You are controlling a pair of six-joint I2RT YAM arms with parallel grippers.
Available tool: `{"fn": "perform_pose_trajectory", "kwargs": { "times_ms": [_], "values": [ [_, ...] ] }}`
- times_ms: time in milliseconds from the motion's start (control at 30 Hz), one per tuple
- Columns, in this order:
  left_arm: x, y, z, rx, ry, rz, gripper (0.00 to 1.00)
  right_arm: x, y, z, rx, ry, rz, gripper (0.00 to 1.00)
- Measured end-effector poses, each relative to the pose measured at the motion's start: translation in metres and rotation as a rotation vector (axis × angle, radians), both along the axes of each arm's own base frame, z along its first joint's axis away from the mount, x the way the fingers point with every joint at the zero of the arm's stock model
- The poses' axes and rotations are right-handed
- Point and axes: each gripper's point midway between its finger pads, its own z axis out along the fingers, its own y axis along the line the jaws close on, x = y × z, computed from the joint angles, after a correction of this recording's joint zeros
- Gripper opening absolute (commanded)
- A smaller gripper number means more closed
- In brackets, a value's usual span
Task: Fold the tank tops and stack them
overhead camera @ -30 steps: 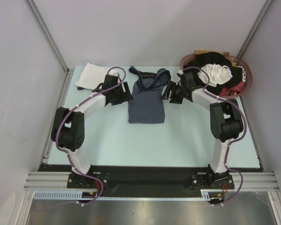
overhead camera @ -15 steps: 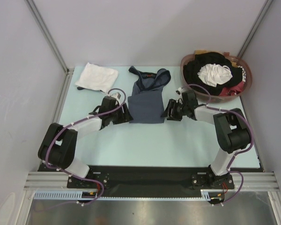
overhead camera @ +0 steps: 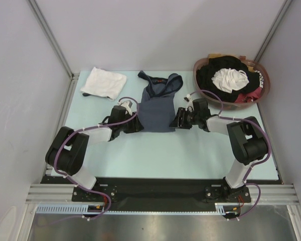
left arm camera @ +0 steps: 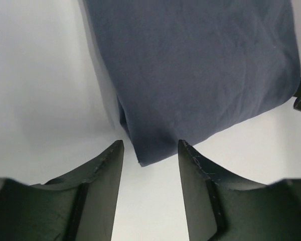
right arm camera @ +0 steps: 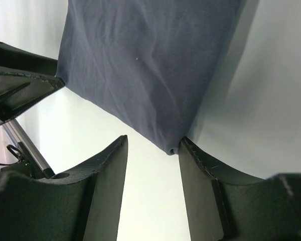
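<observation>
The slate grey-blue tank top (overhead camera: 157, 109) lies flat mid-table, straps toward the far side. My left gripper (overhead camera: 137, 125) is low at its near left corner. In the left wrist view the jaws (left arm camera: 150, 145) are open and the cloth corner (left arm camera: 140, 159) pokes between the fingertips. My right gripper (overhead camera: 178, 120) is at the near right corner. There the jaws (right arm camera: 153, 140) are also open, with the rolled corner (right arm camera: 171, 149) resting against the right finger (right arm camera: 195, 165). The white tank top (overhead camera: 104, 83) lies folded at the back left.
A brown basket (overhead camera: 198, 65) at the back right holds a jumble of black, white and red clothes. Grey walls with metal posts close in the table on three sides. The arm bases sit on the black rail at the near edge.
Both arms have come down from beside the top's upper part to its near corners. Both pairs of jaws have narrowed. The cloth has not moved.
</observation>
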Motion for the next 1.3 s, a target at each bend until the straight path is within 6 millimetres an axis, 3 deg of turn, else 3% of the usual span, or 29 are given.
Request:
{"fn": "perform_pose_trajectory", "kwargs": {
  "times_ms": [200,333,467,567,667,833,867,933,1033,1300],
  "values": [
    [0.008,-0.003,0.007,-0.004,-0.062,-0.018,0.52,-0.006,-0.003,-0.007,0.022,-0.013,0.010,0.52],
    [0.005,-0.002,0.003,-0.010,-0.068,-0.026,0.52,-0.015,-0.010,-0.016,0.034,0.008,0.011,0.43],
    [0.005,-0.005,0.002,-0.017,-0.070,-0.038,0.50,-0.012,-0.008,-0.010,0.065,-0.010,0.015,0.37],
    [0.004,-0.005,-0.002,-0.017,-0.063,-0.042,0.49,-0.008,-0.007,-0.005,0.084,-0.031,0.015,0.41],
    [0.004,-0.006,-0.005,-0.016,-0.059,-0.043,0.45,-0.005,-0.006,-0.002,0.094,-0.046,0.016,0.40],
    [0.008,-0.011,-0.002,-0.036,-0.078,-0.058,0.28,-0.003,-0.005,-0.001,0.107,-0.058,0.023,0.26],
    [0.009,-0.012,-0.003,-0.040,-0.076,-0.061,0.21,-0.003,-0.004,-0.003,0.108,-0.053,0.024,0.11],
    [0.011,-0.014,-0.006,-0.042,-0.073,-0.065,0.12,-0.004,-0.005,-0.007,0.105,-0.041,0.022,0.01],
    [0.011,-0.014,-0.009,-0.041,-0.065,-0.066,0.00,-0.003,-0.009,-0.011,0.103,-0.022,0.006,0.00],
    [0.004,-0.006,-0.015,-0.013,-0.012,-0.028,0.00,-0.009,-0.030,-0.024,0.062,0.050,-0.072,0.00]
  ]
}}
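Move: The near edge of the folded navy tank top lies between the hands. Its near left corner is about 1 cm ahead, 1 cm right and 2 cm below the left hand; its near right corner is level ahead, 1 cm right and 2 cm below the right. The top's loose upper end is some 20 cm ahead and 4 cm left of the right hand. The white folded top lies roughly 21 cm ahead and 17 cm left of the left hand. The navy top's two near corners are each pinched as the half-open fingers of both hands sink around them and shut, the left hand about 1.5 cm down, the right about 2.5 cm. Once shut, the right hand draws its corner a couple of centimetres to the right and slightly back, while the left edges under 1 cm left and back with its own. ##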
